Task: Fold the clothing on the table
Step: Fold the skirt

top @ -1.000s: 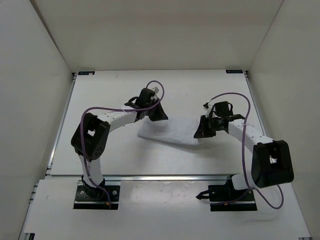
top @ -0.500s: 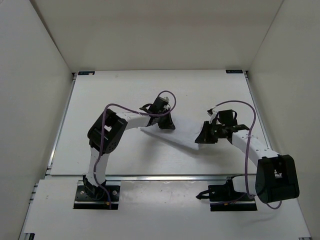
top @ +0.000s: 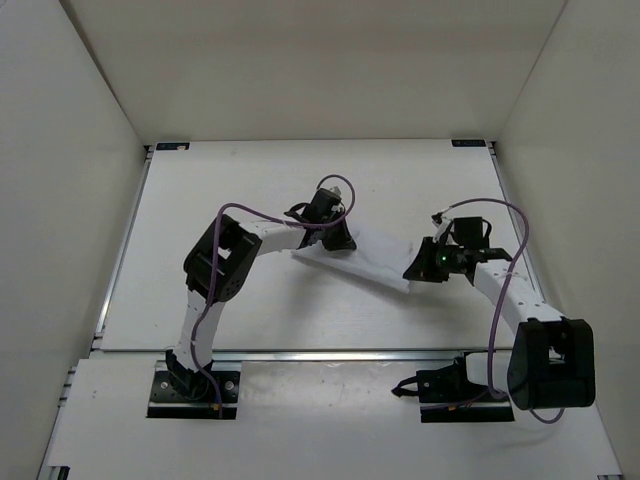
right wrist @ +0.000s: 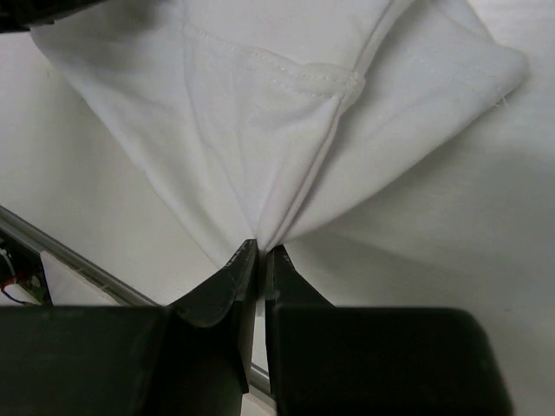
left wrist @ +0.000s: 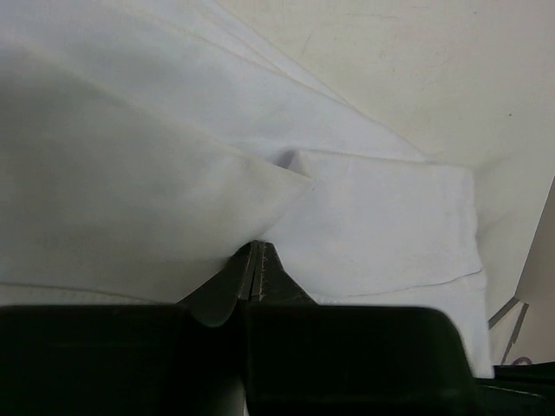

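The white clothing [top: 368, 259] is held as a loosely folded sheet by my two grippers over the middle of the table [top: 250, 180]. My left gripper [top: 337, 243] is shut near its middle. The left wrist view shows the fabric [left wrist: 260, 165] bunching into the closed left gripper [left wrist: 252, 253]. My right gripper [top: 418, 266] is shut on the right end. In the right wrist view, the cloth [right wrist: 286, 113] with a stitched hem gathers into the closed right gripper [right wrist: 260, 250].
White walls [top: 60, 200] stand on the left, right and back of the table. Black brackets [top: 172, 147] mark its far corners. A metal rail [top: 300, 352] runs along the near edge by the arm bases. Purple cables [top: 262, 213] loop over both arms.
Both grippers have carried the clothing to the right. The cloth is still a folded sheet about as wide as before.
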{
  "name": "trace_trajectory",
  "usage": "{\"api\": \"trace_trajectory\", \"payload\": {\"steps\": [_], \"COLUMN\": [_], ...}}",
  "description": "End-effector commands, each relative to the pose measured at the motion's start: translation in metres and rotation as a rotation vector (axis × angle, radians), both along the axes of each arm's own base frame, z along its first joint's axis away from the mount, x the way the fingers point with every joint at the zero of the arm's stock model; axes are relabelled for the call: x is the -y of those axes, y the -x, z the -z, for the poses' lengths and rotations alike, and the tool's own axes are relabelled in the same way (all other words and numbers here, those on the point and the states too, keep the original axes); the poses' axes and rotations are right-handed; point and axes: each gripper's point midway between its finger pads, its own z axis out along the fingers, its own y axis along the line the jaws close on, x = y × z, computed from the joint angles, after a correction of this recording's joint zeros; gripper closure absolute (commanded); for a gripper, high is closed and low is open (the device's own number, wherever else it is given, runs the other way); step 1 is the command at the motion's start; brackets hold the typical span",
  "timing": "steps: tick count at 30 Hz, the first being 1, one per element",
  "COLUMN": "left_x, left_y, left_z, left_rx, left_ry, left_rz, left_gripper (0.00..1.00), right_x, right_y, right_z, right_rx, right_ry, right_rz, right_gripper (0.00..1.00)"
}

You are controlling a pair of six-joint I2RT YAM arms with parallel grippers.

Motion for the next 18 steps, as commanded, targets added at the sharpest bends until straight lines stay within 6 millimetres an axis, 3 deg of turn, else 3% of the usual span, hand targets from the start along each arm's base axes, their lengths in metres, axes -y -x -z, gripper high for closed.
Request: {"api": "trace_trajectory", "payload": {"steps": [1,2,6,10,18], "left_x": [-0.022,-0.02,-0.02,-0.011,-0.012], "left_y": [-0.024,-0.025,-0.003,0.038,0.078], "left_z": [-0.029,-0.049,-0.068,-0.054,-0.04], "left_rx": [0.102,0.14,0.175,0.118,0.065], "left_ry": [-0.053,-0.027,-0.009,-0.002,-0.02], "left_rz": [-0.069,-0.068,-0.037,0.048,0.143], "left_gripper": [1.0,1.0,1.0,1.0,1.0], "right_x": [0.005,0.003,-0.008,-0.015,-0.014], "right_y": [-0.02,-0.021,-0.034,-0.042,-0.049], "right_z": [-0.022,-0.021,-0.031,-0.032,-0.026], "right_rx": [0.069,0.063,0.078,0.092,0.072], "right_ry": [0.038,0.042,0.047,0.062,0.101], "right_rz": [-0.033,-0.04,-0.066,-0.093,-0.12], "right_gripper": [1.0,1.0,1.0,1.0,1.0]}}
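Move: Pressed down on the middle of the white skirt, the left hand's shut fingers have the skirt's near hem about 6 cm back of them, level sideways. The left end of the skirt lies some 13 cm to their left and 2 cm back. The right hand holds the near right corner just above the table; from it the near hem's middle is about 13 cm left, 1 cm forward and 5 cm lower, and the loose far right corner 8 cm straight ahead and 5 cm lower. Lifting off the cloth, the left hand rises about 4 cm, drifting slightly left, then swings back some 7 cm towards the near hem and starts down again, fingers still shut. The right hand keeps its pinch and carries the corner about 3 cm forward with a little left, rising 2 cm before easing partly down. ##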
